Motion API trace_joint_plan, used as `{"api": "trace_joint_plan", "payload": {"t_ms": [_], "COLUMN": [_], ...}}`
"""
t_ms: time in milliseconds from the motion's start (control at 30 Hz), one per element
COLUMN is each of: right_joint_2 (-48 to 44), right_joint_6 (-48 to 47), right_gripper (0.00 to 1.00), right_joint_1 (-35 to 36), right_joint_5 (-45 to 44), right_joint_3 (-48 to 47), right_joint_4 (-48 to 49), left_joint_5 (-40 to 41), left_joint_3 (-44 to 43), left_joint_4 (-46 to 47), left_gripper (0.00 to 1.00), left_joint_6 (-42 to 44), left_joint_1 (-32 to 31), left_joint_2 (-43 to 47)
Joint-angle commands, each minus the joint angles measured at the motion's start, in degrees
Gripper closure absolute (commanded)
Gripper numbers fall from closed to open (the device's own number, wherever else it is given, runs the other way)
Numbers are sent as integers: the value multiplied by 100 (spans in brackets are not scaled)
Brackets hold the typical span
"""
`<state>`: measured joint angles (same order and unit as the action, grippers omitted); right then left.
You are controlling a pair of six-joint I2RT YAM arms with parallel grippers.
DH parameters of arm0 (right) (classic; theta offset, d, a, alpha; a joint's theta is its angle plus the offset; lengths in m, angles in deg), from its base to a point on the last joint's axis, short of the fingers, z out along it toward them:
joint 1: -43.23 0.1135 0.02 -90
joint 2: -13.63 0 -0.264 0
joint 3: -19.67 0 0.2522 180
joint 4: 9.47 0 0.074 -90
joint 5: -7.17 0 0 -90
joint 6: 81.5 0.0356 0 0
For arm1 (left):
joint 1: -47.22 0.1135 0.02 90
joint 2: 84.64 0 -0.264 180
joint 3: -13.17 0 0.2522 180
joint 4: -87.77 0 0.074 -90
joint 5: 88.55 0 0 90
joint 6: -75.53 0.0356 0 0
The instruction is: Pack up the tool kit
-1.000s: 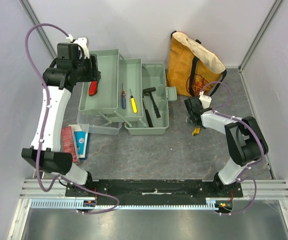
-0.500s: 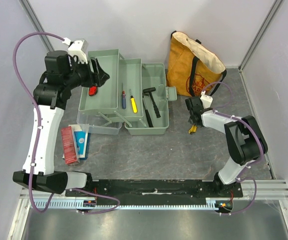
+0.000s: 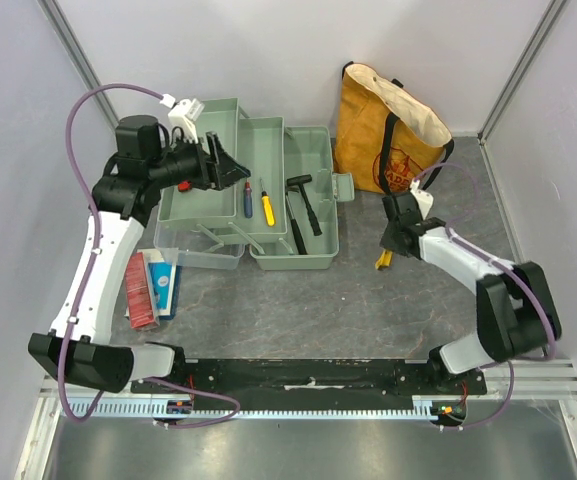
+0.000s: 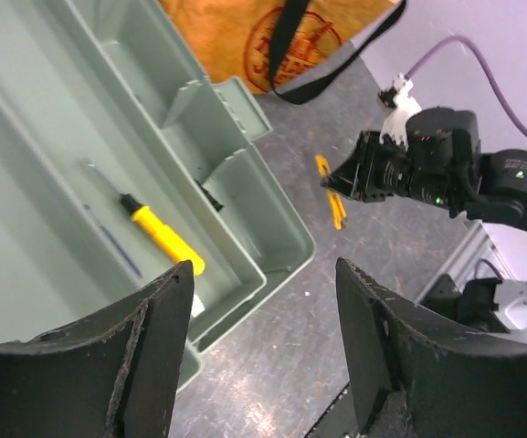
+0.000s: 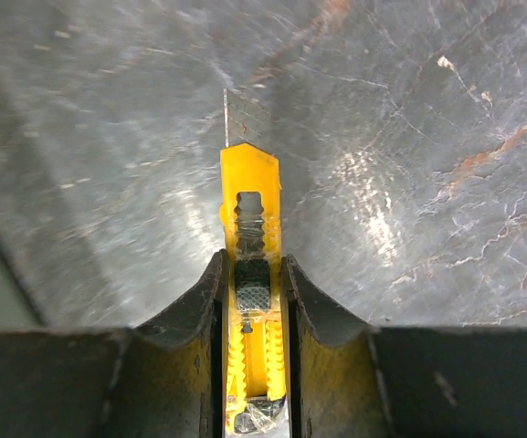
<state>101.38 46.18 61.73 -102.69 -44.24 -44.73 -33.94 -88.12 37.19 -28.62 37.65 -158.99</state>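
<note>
The sage-green toolbox [image 3: 318, 235] stands open with its trays [image 3: 196, 205] folded out. Inside lie a yellow-handled screwdriver [image 3: 267, 208] [image 4: 163, 239], a blue one [image 3: 248, 202] and a black hammer [image 3: 305, 200]. A red-handled tool [image 3: 211, 186] lies in the left tray. My left gripper [image 3: 230, 165] [image 4: 263, 274] hovers open and empty over the trays. To the right of the box, my right gripper [image 3: 392, 247] [image 5: 251, 265] is shut on a yellow utility knife [image 3: 382, 261] [image 5: 250, 196] [image 4: 333, 193], low over the table, blade tip pointing away from the wrist.
A mustard tote bag [image 3: 388, 125] [image 4: 245, 32] leans on the back wall right of the toolbox. Red and blue packets [image 3: 148, 285] lie at the left beside the clear lid [image 3: 200, 257]. Grey walls close in on both sides.
My left gripper swung right over the trays. My right gripper closed on the yellow utility knife.
</note>
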Motion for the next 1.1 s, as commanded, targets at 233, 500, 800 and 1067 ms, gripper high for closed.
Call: {"api": "trace_joint_plan", "payload": {"t_ms": [233, 500, 800, 1067], "right_joint_2": [-1936, -2166, -796, 593], "right_joint_6": [38, 697, 312, -285], "right_gripper": [90, 90, 90, 90], "right_joint_1": [-4, 328, 1804, 3035], "right_joint_5": [2325, 3682, 2831, 1725], "right_joint_3": [-847, -1110, -2612, -4142], "right_joint_4": [285, 2052, 2272, 2290], "left_joint_5": [-933, -366, 3158, 4251], "left_joint_3": [341, 500, 412, 280], "left_joint_4": [1167, 1599, 510, 0], "left_gripper": [30, 30, 30, 29], "left_joint_6": [-641, -1081, -870, -791], "left_joint_1": [-836, -1241, -1197, -442], "left_joint_2": [61, 122, 833, 1018]}}
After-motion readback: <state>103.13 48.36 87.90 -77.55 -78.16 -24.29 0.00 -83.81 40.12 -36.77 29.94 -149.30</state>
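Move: From the right hand, which already holds the yellow box cutter just off the table, the toolbox's top tray lies some 41 cm to the left, 13 cm ahead and 12 cm above. Nearer on that way stand the yellow screwdriver, about 29 cm left, 8 cm ahead and 5 cm above, and the mallet, roughly 19 cm left, 10 cm ahead and about level. From the left hand, the top tray is some 13 cm left, 13 cm ahead and 19 cm below. Lifting the pinched box cutter about 25 cm while already easing left, the right hand then sweeps mostly left over the toolbox towards the top tray, some 31 cm left in all, its wrist swinging until the fingers point forward-left and nearly level. The open, empty left hand drifts about 8 cm right and a little back, then swings back left about 13 cm, turning counter-clockwise. ##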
